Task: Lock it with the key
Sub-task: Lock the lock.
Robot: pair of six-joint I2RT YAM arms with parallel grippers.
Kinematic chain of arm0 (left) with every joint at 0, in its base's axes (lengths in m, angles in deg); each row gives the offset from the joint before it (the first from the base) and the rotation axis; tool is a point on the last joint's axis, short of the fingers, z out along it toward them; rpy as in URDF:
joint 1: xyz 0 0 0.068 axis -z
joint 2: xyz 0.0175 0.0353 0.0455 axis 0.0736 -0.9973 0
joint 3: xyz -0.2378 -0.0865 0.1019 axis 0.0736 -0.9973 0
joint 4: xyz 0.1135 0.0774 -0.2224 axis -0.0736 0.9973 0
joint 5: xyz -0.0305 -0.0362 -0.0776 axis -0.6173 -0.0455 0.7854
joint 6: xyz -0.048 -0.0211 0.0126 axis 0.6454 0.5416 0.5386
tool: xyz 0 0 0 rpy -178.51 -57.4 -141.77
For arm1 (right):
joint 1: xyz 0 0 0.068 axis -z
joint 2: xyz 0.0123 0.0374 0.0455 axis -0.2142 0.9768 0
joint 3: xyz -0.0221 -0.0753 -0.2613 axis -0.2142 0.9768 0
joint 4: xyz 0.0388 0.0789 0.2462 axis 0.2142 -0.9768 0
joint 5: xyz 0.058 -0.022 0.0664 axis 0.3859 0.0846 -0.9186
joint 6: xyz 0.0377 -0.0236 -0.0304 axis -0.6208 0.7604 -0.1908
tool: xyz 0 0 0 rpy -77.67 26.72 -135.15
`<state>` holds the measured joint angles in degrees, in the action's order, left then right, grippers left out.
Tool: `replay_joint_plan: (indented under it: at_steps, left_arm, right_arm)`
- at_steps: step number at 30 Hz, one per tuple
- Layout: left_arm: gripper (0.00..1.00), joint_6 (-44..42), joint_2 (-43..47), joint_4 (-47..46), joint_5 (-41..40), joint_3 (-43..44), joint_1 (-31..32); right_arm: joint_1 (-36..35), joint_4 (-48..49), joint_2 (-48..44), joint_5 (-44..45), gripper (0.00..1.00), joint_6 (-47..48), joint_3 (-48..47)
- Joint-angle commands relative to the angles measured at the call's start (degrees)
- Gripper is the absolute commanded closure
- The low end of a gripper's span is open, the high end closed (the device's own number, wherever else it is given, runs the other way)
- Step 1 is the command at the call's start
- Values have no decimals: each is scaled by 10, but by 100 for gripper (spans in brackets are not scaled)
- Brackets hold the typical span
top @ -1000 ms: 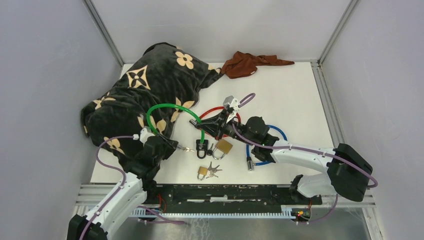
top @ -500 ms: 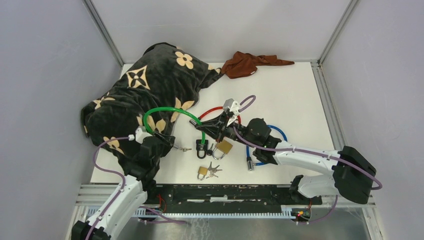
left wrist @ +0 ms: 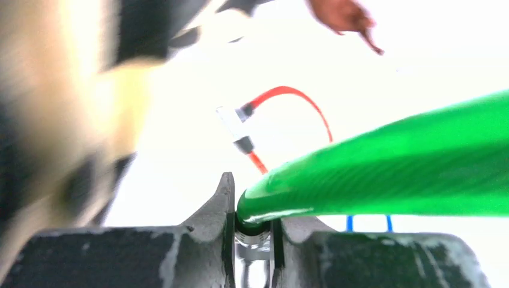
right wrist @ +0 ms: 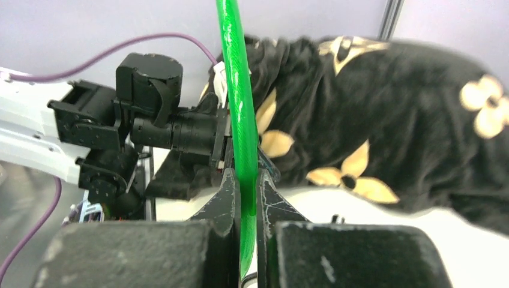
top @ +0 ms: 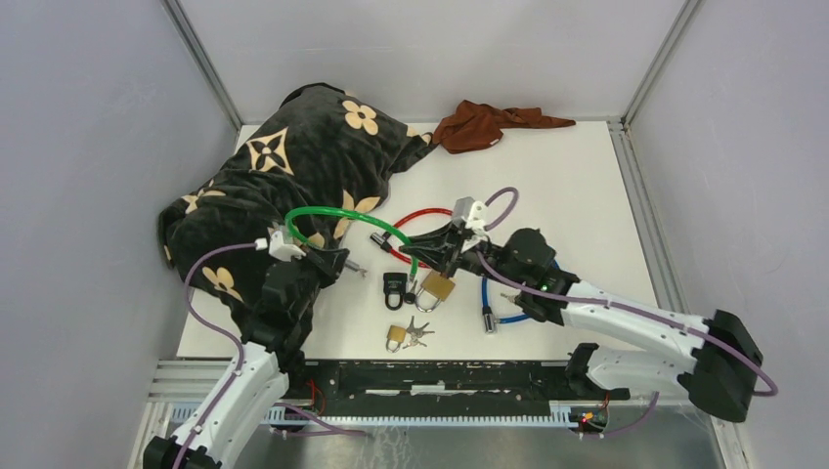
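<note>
A green cable lock (top: 337, 211) arcs between my two grippers. The left gripper (top: 339, 262) is shut on its metal-tipped end (left wrist: 257, 231), which sits between the jaws in the left wrist view. My right gripper (top: 430, 256) is shut on the same green cable (right wrist: 245, 138) close to its other end, just above the black lock body (top: 394, 286) on the table. A bunch of keys (top: 417, 332) lies beside a small brass padlock (top: 395, 337) near the front edge, away from both grippers.
A larger brass padlock (top: 437, 286) lies right of the lock body. A red cable (top: 422, 214) and a blue cable (top: 508, 315) lie under and around the right arm. A black flowered blanket (top: 293, 166) fills the left, with a brown cloth (top: 484, 125) at the back.
The left gripper has closed on the green cable's end and lifted it away from the front edge. The right gripper has shifted right and nearer with the cable, flattening the arc.
</note>
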<state>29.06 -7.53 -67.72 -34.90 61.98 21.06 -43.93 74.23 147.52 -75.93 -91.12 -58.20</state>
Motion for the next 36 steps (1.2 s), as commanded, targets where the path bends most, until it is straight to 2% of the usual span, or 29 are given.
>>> replay_joint_plan:
  at_steps: [1, 5, 9, 11, 14, 17, 20, 22, 24, 26, 28, 31, 33, 36]
  left_arm:
    - [98, -209, 14, -305, 289, 86, -1]
    - [98, -380, 15, -396, 571, 140, 1]
    - [98, -527, 2, -401, 750, 216, 7]
    - [98, -578, -5, -364, 795, 278, 11]
    - [98, -653, -8, -293, 820, 332, 13]
    - [98, -667, -15, -284, 843, 361, 13]
    - [98, -646, -32, -276, 868, 381, 15]
    - [98, -658, -37, -266, 869, 382, 21]
    - [98, -646, -36, -281, 831, 369, 43]
    - [98, -518, -33, -413, 752, 330, 71]
    - [98, -417, -31, -492, 711, 300, 86]
    - [98, -417, -11, -522, 670, 260, 107]
    - [98, -366, -3, -548, 571, 240, 110]
    - [98, -286, 12, -559, 433, 222, 110]
  right_arm:
    - [17, 21, -82, -20, 100, 42, -67]
    - [18, 34, -113, -38, 100, 53, -91]
    - [18, 58, -142, -38, 100, 62, -85]
    - [18, 66, -159, -50, 100, 65, -82]
    - [18, 64, -177, -73, 100, 66, -88]
    - [18, 70, -189, -102, 100, 67, -89]
    - [18, 103, -186, -107, 100, 40, -82]
    - [17, 161, -179, -102, 100, 6, -68]
    - [17, 228, -162, -89, 100, -35, -55]
    - [17, 265, -141, -64, 100, -57, -58]
    - [17, 292, -117, -54, 100, -74, -70]
    - [15, 356, -82, -72, 100, -115, -85]
    - [13, 387, -65, -80, 100, -133, -94]
    - [6, 381, -45, -91, 100, -138, -128]
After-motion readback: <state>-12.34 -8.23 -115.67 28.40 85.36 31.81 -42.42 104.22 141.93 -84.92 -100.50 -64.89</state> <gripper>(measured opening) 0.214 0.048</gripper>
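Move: The left gripper already grips the green cable's lock barrel. The cable's free end hangs about 18 cm to its right, 9 cm back and 13 cm higher; the black padlock lies some 13 cm right, 3 cm back and 11 cm below. The right gripper keeps the cable near that free end. From it the green barrel is about 13 cm left, 6 cm ahead and 20 cm lower, the big brass padlock 7 cm right, 5 cm ahead, 31 cm below. Keep both grippers shut on the green cable and lift it high. Sweep the left up some 30 cm, back and to the right, swinging its fingers from forward round to point right and upward, towards the right hand. Raise the right about 20 cm, slightly back and right, tipping its fingers upward; late on, ease it a few centimetres back left. ##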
